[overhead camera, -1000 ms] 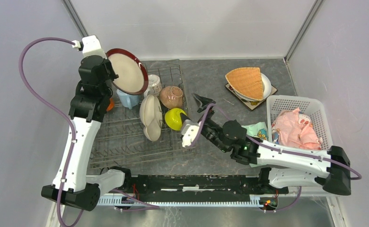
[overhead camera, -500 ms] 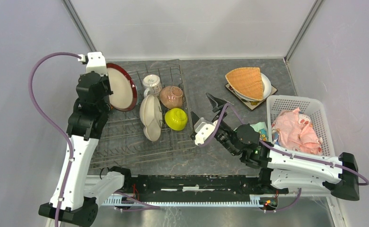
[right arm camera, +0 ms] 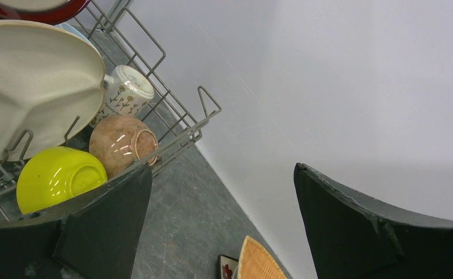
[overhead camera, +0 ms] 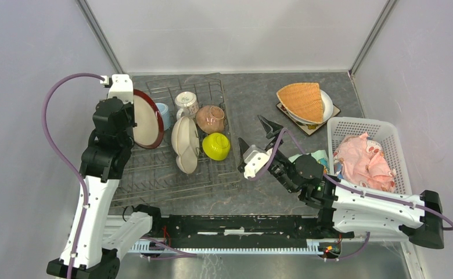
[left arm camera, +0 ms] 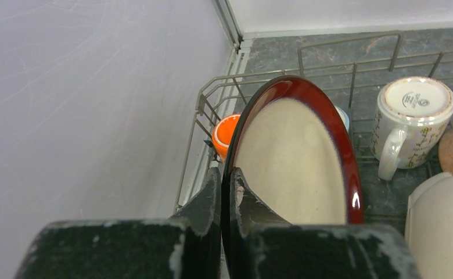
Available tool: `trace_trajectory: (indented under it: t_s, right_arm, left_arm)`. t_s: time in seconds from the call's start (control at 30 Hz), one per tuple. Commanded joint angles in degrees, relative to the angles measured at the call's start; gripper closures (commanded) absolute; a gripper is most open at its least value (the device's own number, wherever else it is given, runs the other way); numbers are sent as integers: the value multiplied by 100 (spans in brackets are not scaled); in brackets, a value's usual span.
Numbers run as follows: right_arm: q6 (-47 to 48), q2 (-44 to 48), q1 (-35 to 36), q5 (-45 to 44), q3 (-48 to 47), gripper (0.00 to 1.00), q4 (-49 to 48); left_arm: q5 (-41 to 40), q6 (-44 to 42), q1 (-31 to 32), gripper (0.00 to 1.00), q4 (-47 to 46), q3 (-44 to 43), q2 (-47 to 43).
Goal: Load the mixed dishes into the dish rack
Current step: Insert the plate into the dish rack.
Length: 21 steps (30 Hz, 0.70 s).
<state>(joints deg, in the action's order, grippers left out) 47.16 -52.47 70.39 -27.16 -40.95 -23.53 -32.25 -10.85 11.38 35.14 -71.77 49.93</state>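
My left gripper (left arm camera: pixel 227 174) is shut on the near rim of the red-rimmed plate (left arm camera: pixel 297 157), which stands nearly on edge at the far left of the dish rack (overhead camera: pixel 172 168). Behind the plate I see the orange mug (left arm camera: pixel 224 132) and the light-blue mug (overhead camera: pixel 162 113). Inside the rack are the white patterned mug (overhead camera: pixel 186 104), tan bowl (overhead camera: pixel 211 118), lime-green bowl (overhead camera: pixel 216 146) and cream three-section plate (overhead camera: pixel 185 144). My right gripper (overhead camera: pixel 251 131) hangs open and empty just right of the rack. The woven tan plate (overhead camera: pixel 301 100) lies on a white plate (overhead camera: pixel 327 104) at the far right.
A white perforated basket (overhead camera: pixel 363 125) with a pink cloth (overhead camera: pixel 360 157) stands at the right. A teal patterned cloth (overhead camera: pixel 311 158) lies beside it, partly under my right arm. Grey walls close in the left, back and right sides.
My left arm has brought the red-rimmed plate down and turned it on edge in the rack's left side. My right arm has drawn back to the right, away from the lime-green bowl.
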Motion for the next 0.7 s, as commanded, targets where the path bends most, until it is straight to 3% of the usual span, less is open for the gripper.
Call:
trace_trajectory:
  t_s: [0.0, 0.67]
  right_arm:
    - [-101, 237, -30, -70, 18, 2, -134]
    - [13, 674, -131, -444, 538, 2, -304]
  left_arm:
    - [185, 19, 35, 98, -444, -101, -211]
    - [56, 4, 339, 98, -87, 765, -463]
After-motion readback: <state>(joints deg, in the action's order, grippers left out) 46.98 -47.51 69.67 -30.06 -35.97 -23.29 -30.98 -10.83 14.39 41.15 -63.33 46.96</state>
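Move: The open slot of the dish rack for the plate lies about 18 cm below the left hand, some 6 cm to its right and 2 cm ahead. From that hand, the divided plate stands about 16 cm right, 4 ahead and 15 below. The blue mug is 14 ahead and 7 right, the orange mug 12 ahead and 6 left, both roughly 17 below. From the right hand, the slot is some 36 cm left, 5 ahead and 16 below. The plate, still pinched at its left rim by the left fingers, is lowered about 7 cm towards the slot left of the divided plate, easing slightly back and right while the hand tips down some 10 degrees. The sinking quickens, then slows. The right hand, empty and wide open, drifts about 3 cm right, away from the rack, and sinks a little. ##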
